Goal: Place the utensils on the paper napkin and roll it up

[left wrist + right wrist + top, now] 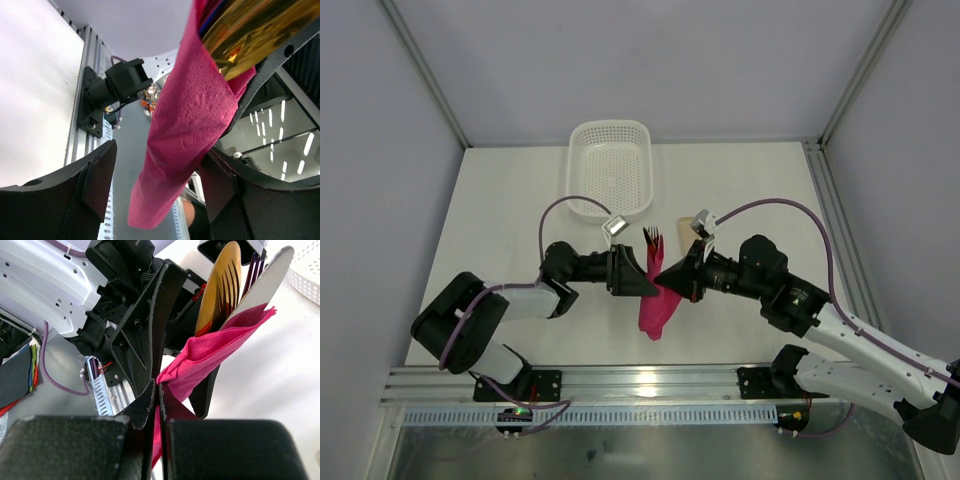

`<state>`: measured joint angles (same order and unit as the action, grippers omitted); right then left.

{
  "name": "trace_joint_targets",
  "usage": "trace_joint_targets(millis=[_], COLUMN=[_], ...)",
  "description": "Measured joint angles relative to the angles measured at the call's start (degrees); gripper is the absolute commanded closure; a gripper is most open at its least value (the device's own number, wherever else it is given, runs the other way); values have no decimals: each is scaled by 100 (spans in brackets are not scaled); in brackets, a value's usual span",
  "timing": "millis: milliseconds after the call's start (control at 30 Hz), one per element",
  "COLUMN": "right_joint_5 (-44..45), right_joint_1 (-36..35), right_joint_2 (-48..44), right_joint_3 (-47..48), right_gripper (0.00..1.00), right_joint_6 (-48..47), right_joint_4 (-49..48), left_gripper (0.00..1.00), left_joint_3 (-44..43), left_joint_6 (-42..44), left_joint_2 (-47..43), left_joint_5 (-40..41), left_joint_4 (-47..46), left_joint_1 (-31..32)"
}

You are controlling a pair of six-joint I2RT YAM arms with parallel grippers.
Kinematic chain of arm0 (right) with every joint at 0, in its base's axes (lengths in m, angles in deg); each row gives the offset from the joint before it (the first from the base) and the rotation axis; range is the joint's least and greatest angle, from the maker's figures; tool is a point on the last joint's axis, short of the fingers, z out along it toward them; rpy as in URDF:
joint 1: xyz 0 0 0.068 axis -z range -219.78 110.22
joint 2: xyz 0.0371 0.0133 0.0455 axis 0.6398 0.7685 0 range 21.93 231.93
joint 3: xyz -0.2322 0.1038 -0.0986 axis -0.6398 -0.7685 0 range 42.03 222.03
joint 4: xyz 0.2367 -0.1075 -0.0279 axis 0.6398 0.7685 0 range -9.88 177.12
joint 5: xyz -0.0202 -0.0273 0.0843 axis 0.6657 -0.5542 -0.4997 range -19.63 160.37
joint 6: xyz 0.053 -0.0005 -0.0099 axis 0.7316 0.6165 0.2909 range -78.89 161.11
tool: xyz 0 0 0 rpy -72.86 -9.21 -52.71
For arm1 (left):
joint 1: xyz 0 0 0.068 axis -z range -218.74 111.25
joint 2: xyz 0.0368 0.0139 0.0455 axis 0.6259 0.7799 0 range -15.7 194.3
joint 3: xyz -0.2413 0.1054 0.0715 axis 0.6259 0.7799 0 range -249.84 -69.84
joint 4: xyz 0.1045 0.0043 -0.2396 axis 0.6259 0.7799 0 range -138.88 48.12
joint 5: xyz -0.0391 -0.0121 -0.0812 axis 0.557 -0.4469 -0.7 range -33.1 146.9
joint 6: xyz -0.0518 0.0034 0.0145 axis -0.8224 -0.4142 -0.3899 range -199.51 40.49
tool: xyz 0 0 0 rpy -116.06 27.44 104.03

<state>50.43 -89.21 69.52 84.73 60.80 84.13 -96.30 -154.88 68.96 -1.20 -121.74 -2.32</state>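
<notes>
The pink paper napkin (657,305) is wrapped around the utensils and held off the table between both grippers. Dark fork tines (652,238) stick out of its top. In the right wrist view a gold spoon head (220,285), a dark fork (252,270) and a silver blade (265,277) rise from the napkin (215,350). My right gripper (157,387) is shut on a fold of the napkin. My left gripper (159,160) straddles the roll (185,135). Its jaws are apart, with a gap at the left finger (97,180).
A white perforated basket (572,170) stands at the back of the table. A pale beige strip (685,228) lies just behind the right gripper. A metal rail (640,385) runs along the near edge by the arm bases.
</notes>
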Motion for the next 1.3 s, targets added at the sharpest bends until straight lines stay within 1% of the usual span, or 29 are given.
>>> trace_joint_targets(millis=[200, 300, 367, 500, 533, 633, 800, 833, 900, 933, 967, 1033, 1067, 1133, 1167, 1233, 1300], right_joint_5=[-4, -9, -9, -2, 7, 70, 240, 273, 356, 396, 442, 568, 636, 833, 933, 1215, 1526], right_joint_1=[0, 0, 0, 0, 0, 0, 0, 0, 0, 0, 0, -9, -11, -11, -11, -15, -15], right_joint_2=[-7, -9, -9, -11, -11, -11, -11, -9, -7, -2, 4, 4, 4, 9, 17, 63, 96], right_joint_3=[-76, -92, -116, -146, -146, -146, -146, -146, -146, -146, -146, -146, -146, -136, -118, 4, 166], right_gripper=[96, 96, 96, 96, 96, 96, 96, 96, 95, 95, 93, 88, 82, 75, 65, 59, 57], right_joint_6=[4, 13, 17, 17, 17, 17, 15, 17, 17, 17, 20, 42, 50, 90, 118, 168, 192], right_joint_4=[28, 20, -4, -15, -13, -7, 28, 46, 103, 109, 118, 131, 131, 173, 216, 439, 673], left_gripper=[36, 41, 48, 57, 62, 70, 79, 83, 87, 93, 100, 100, 100, 100, 100, 100, 100], left_joint_3=[0, 0, 0, 0, 0, 0, 0, 0, 0, 0, 0, 0, 0, 0, 0, 0, -33], left_joint_6=[-374, -393, -398, -413, -424, -466, -518, -522, -520, -511, -501, -446, -407, -271, -186, 140, 621], left_joint_2=[216, 205, 181, 138, 138, 125, 109, 109, 109, 109, 107, 107, 107, 83, 61, -94, -330], left_joint_5=[-70, -98, -114, -151, -151, -153, -151, -149, -149, -146, -144, -129, -127, -96, -76, 13, 149], left_joint_4=[-109, -118, -125, -140, -142, -149, -155, -155, -153, -151, -146, -142, -142, -105, -76, 251, 892], left_joint_1=[28, 33, 33, 33, 33, 33, 33, 33, 33, 33, 31, 31, 31, 31, 31, 31, 33])
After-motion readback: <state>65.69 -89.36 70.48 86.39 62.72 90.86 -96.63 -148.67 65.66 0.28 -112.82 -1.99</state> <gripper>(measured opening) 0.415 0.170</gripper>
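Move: The rolled napkin with the utensils stands steeply, heads uppermost, already between the left hand's open fingers, its middle about 2 cm to that hand's right and level with it. From the right hand, whose shut fingers still pinch the napkin, the roll's middle lies roughly 2 cm to the left. The white basket is some 45 cm ahead of the left hand, 12 cm to its left and 20 cm lower; the wooden block sits about 20 cm ahead of the right hand, 10 cm right and 20 cm below. The napkin roll changes hands in the air: the left hand stays almost in place and closes its wide-open fingers until they pinch the napkin below the utensil heads, while the right keeps its pinch and sinks about 1 cm. Then the right opens to nearly half, lets go and draws off the roll, mostly forward some 4 cm and also to its right, swinging about 15 degrees clockwise. ##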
